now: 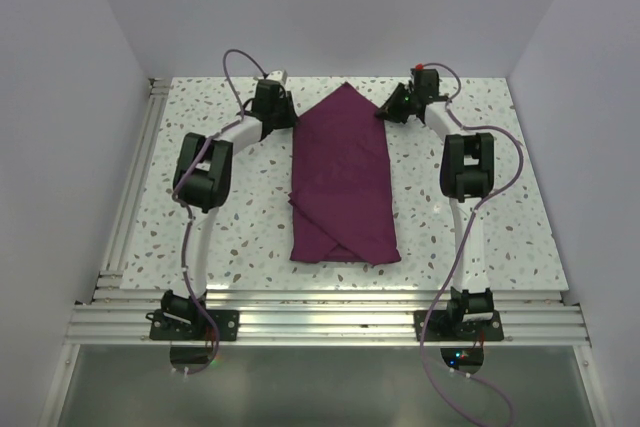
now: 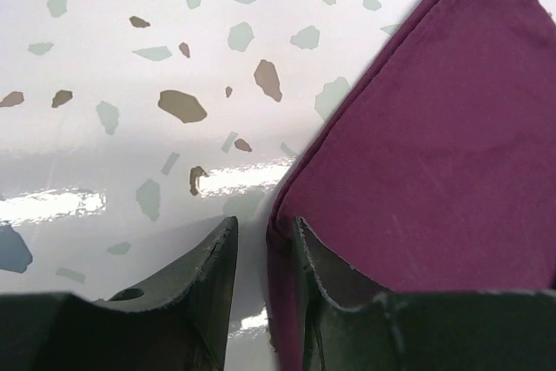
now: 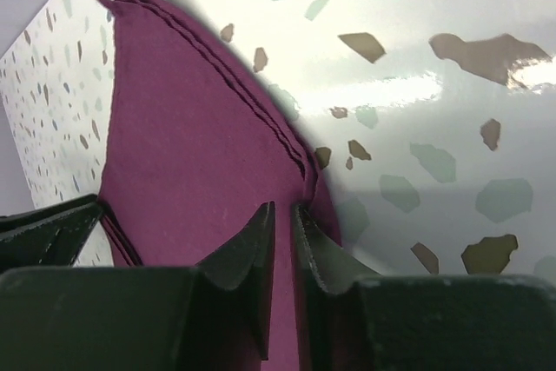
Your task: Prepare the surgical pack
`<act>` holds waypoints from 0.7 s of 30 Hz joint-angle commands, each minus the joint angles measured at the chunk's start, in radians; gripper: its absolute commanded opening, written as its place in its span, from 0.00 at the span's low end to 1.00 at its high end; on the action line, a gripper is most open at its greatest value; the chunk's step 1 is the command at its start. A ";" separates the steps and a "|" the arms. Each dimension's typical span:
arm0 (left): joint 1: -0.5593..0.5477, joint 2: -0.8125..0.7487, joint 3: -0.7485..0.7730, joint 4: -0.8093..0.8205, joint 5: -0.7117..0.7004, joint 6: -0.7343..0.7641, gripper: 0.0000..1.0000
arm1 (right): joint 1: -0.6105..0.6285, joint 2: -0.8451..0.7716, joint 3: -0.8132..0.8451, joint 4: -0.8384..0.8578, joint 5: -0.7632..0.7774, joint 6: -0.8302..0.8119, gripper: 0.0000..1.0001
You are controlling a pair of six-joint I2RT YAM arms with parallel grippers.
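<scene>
The surgical pack (image 1: 340, 187) is a plum-maroon fabric bundle lying down the middle of the speckled table, folded long, with a point at its far end. My left gripper (image 1: 287, 120) sits at the pack's far left edge. In the left wrist view that gripper (image 2: 266, 221) has its jaws parted, and the pack's hem (image 2: 434, 154) rests against the inner face of the right finger. My right gripper (image 1: 384, 113) is at the far right edge. Seen from its wrist, this gripper (image 3: 283, 206) hovers over the layered cloth (image 3: 191, 145), jaws a narrow slit apart.
White walls close in the table (image 1: 480, 147) on the left, right and far sides. Aluminium rails (image 1: 130, 197) run along its left edge and near edge. Purple cables loop beside both arms.
</scene>
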 commanded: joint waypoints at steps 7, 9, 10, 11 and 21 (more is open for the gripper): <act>0.009 -0.094 -0.043 -0.044 -0.056 0.106 0.39 | -0.014 -0.056 0.068 0.030 -0.105 -0.086 0.29; 0.009 -0.096 -0.057 -0.024 -0.029 0.104 0.39 | -0.014 -0.080 0.039 0.019 -0.082 -0.111 0.32; 0.006 -0.094 -0.059 -0.018 -0.019 0.101 0.39 | -0.014 -0.103 0.023 0.013 -0.059 -0.117 0.34; 0.004 -0.088 -0.053 -0.019 -0.015 0.100 0.39 | -0.016 -0.116 0.008 0.011 -0.041 -0.123 0.36; -0.005 -0.054 -0.007 -0.025 0.014 0.092 0.39 | -0.014 -0.055 0.038 -0.062 0.038 -0.162 0.43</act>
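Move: The purple cloth's left corner lies right at the left hand's fingertips, barely 1 cm ahead and 1 cm to the right, just below. The cloth's far peak is about 13 cm ahead and 16 cm right of that hand, the right corner some 26 cm right and 2 cm farther out. That right corner sits between the right hand's nearly shut tips; from there the peak is roughly 11 cm ahead and 11 cm left. The cloth's right corner comes free as the right fingers spread to nearly half open; that hand rises a good 1.5 cm, then eases right and slightly down, tilting several degrees, its tips ending on either side of the cloth's edge. Meanwhile the left corner is dragged about 1 cm back and left by the left fingertips, which stay partly open on the cloth. ##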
